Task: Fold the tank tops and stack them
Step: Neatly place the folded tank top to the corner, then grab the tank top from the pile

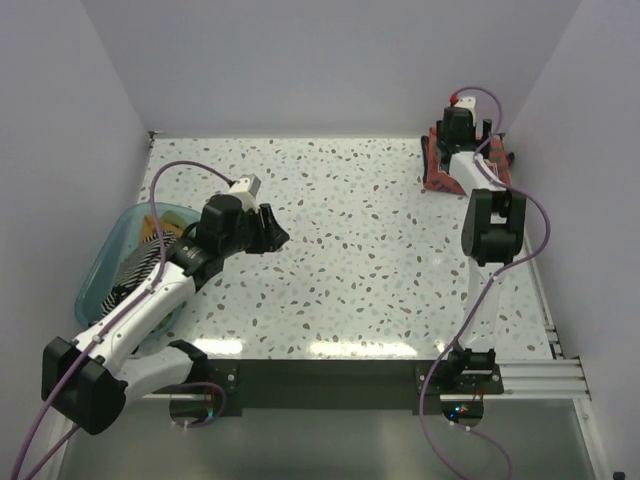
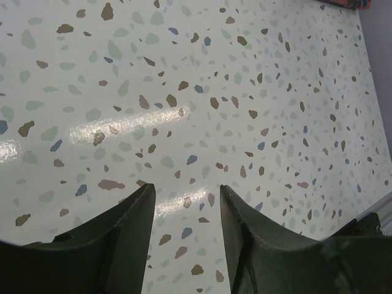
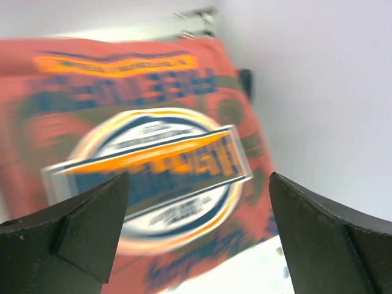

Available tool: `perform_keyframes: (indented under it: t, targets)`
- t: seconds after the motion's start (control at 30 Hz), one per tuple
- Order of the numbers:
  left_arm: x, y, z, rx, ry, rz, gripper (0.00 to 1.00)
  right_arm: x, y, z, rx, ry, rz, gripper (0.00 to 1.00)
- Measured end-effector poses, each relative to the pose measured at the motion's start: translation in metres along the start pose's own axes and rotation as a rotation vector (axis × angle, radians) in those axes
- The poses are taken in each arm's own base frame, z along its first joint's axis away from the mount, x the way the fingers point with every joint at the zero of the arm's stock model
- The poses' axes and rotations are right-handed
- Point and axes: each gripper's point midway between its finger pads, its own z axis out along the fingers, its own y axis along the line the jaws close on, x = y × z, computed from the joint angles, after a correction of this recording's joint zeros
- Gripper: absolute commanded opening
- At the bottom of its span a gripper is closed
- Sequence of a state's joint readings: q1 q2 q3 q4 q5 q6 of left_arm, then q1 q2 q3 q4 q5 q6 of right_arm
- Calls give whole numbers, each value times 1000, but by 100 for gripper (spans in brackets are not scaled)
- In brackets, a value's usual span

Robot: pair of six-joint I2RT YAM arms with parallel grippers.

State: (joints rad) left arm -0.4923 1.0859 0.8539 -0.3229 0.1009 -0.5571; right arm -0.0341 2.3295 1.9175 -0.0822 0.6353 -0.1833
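A rust-red tank top [image 1: 438,172] lies folded in the table's far right corner. Its blue, white and orange graphic [image 3: 153,153] fills the blurred right wrist view. My right gripper [image 3: 199,184] hovers just above it, jaws wide open and holding nothing. In the teal bin [image 1: 96,272] at the left lie a black-and-white striped tank top [image 1: 140,270] and a mustard-orange one [image 1: 150,226]. My left gripper [image 1: 270,232] hangs over bare table right of the bin. In its wrist view the left gripper [image 2: 187,196] is open and empty.
The white speckled tabletop [image 1: 350,250] spreads between the two arms. White walls close in the back and both sides; the right wall stands right beside the red top. A purple cable [image 1: 180,168] loops over the left arm.
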Motion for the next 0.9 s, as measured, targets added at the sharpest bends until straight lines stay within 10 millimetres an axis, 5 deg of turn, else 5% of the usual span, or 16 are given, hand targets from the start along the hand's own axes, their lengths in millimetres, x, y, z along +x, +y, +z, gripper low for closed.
perform_keyframes:
  t: [0.17,0.33,0.5,0.67,0.9]
  targets:
    - [-5,7,-1,-39,-21,-42,53,-37,47,-81,-187,-86,133,99]
    - [-22,44,-6,-210,-85,-150,53,-40,84,-165,-394,-94,222,99]
    - [-45,124,-30,-551,-194,-330,59,0,121,-270,-629,-38,260,99]
    - [-34,191,-65,-907,-244,-476,68,54,154,-373,-896,32,223,99]
    - [-18,266,-129,-1258,-331,-669,77,105,172,-425,-1055,137,138,99]
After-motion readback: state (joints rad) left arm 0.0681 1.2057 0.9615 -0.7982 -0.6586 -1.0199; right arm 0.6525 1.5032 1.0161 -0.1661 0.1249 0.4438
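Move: The right hand hangs empty and open about 6 cm above the folded tank top, whose middle lies some 3 cm to its left and 1 cm ahead; the table's far right corner is 12 cm ahead, 7 cm right. From the left hand the striped top is about 36 cm left, 5 cm back and 10 cm lower, the brown cloth 29 cm left and level with the hand, and the green cloth 28 cm left, 11 cm ahead. Left hand sweeps about 30 cm left from the bare table to over the blue basket, sinking slightly, turning some 80 degrees counter-clockwise and opening wider above the striped top. Right hand, fingers still wide open, leaves the corner, swinging left nearly 40 cm and back towards mid-table, first rising, then sinking again, while it rolls left side up and turns counter-clockwise. ##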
